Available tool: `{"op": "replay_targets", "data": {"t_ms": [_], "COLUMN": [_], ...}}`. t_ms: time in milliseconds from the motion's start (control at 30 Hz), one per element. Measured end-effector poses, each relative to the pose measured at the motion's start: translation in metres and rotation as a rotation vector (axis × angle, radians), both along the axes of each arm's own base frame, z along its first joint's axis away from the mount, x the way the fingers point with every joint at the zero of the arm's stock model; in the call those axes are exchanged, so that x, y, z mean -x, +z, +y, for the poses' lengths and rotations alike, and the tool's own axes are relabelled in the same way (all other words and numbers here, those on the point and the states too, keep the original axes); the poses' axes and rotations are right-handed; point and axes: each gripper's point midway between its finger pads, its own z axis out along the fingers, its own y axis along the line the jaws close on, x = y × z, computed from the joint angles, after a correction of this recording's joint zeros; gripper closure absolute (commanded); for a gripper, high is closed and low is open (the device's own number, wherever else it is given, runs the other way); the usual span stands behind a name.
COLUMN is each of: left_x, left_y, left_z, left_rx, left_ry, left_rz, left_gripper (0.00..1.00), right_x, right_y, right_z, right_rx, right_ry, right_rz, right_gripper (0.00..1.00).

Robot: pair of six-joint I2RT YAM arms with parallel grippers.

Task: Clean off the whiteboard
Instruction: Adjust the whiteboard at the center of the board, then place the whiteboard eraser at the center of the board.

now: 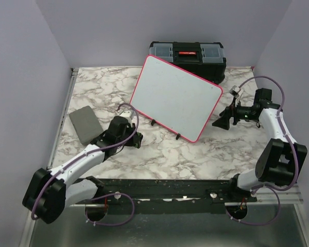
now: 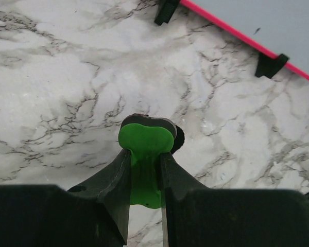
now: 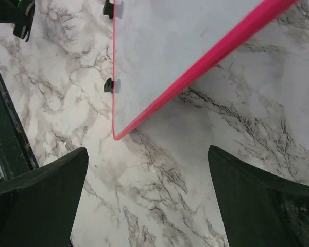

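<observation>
The whiteboard (image 1: 176, 96) has a pink-red rim and small black feet, stands tilted in the middle of the marble table, and shows no writing. My right gripper (image 1: 220, 122) is just off its right corner, open and holding nothing. In the right wrist view the whiteboard (image 3: 159, 56) corner lies ahead of the spread right gripper (image 3: 147, 154). My left gripper (image 1: 136, 139) hovers low over the table in front of the board's near-left edge. In the left wrist view the left gripper (image 2: 147, 149) is shut, with a green piece showing between its tips, and the whiteboard (image 2: 268, 20) rim crosses the top right.
A black toolbox (image 1: 188, 56) stands behind the board at the back wall. A small grey flat pad (image 1: 85, 124) lies on the table at the left, beside the left arm. Lilac walls close in the left, back and right. A black rail (image 1: 170, 188) runs along the near edge.
</observation>
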Motion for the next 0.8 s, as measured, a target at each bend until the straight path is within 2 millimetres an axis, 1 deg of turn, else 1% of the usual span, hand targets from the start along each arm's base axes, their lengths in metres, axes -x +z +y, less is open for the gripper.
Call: {"op": "replay_targets", "data": {"t_ms": [67,133,167,200,233,300,400,433,500,533,567,633,667,733,800], "left_x": [-0.007,-0.016,-0.018,-0.021,-0.022,-0.022,-0.019,-0.018,-0.015,-0.015,-0.015,-0.017,-0.02,-0.025,-0.032], "left_y": [-0.009,-0.018,-0.021,-0.026,-0.031,-0.038,-0.045,-0.045,-0.043,-0.04,-0.031,-0.012,0.002,0.038,0.07], "left_z": [0.003,0.006,0.007,0.009,0.01,0.013,0.019,0.019,0.023,0.023,0.023,0.022,0.022,0.022,0.027], "left_rx": [-0.068,-0.133,-0.154,-0.186,-0.21,-0.241,-0.276,-0.28,-0.289,-0.288,-0.276,-0.249,-0.225,-0.172,-0.133], "left_ry": [0.013,0.029,0.034,0.04,0.045,0.052,0.057,0.058,0.06,0.062,0.063,0.063,0.066,0.072,0.088], "left_rz": [0.047,0.086,0.1,0.121,0.14,0.17,0.197,0.2,0.204,0.201,0.18,0.131,0.09,-0.01,-0.099], "left_gripper": [0.9,0.79,0.69,0.57,0.49,0.39,0.26,0.23,0.2,0.06,0.01,0.01,0.01,0.01,0.01], "right_x": [0.001,0.002,0.001,0.001,0.002,0.005,0.01,0.011,0.012,0.013,0.013,0.012,0.011,0.01,0.01], "right_y": [-0.001,-0.005,-0.006,-0.006,-0.006,-0.004,0.004,0.006,0.011,0.013,0.015,0.019,0.021,0.026,0.031], "right_z": [-0.006,-0.016,-0.024,-0.033,-0.042,-0.06,-0.082,-0.088,-0.096,-0.099,-0.101,-0.11,-0.116,-0.129,-0.137], "right_rx": [0.01,0.026,0.031,0.037,0.04,0.048,0.059,0.062,0.061,0.053,0.04,0.009,-0.005,-0.029,-0.046], "right_ry": [-0.017,-0.048,-0.073,-0.098,-0.125,-0.183,-0.259,-0.28,-0.311,-0.328,-0.347,-0.394,-0.424,-0.477,-0.512], "right_rz": [0.007,0.02,0.021,0.021,0.022,0.015,-0.006,-0.014,-0.026,-0.026,-0.02,-0.012,-0.01,-0.015,-0.022], "right_gripper": [0.0,0.0,0.0,0.0,0.0,0.0,0.0,0.0,0.0,0.0,0.0,0.0,0.0,0.0,0.0]}}
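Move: The left hand still pinches the eraser, with bare table about 8 cm below, 2 cm ahead and 2 cm to its left. From this hand, the whiteboard's middle lies roughly 24 cm ahead and 17 cm right, its nearer-left clip 15 cm ahead and 7 cm right, and the grey pad 12 cm ahead and 24 cm left. From the right hand, open and empty, the whiteboard's middle lies some 17 cm ahead and 20 cm left, slightly lower. The left hand lowers the eraser about 4.5 cm towards the bare table, rolling its left side up, then spreads its fingers wide and climbs some 11 cm with the eraser still clinging to its left finger. Meanwhile the right hand, empty and open, sweeps about 14 cm right, away from the whiteboard, rising slightly and turning some 30 degrees clockwise. ##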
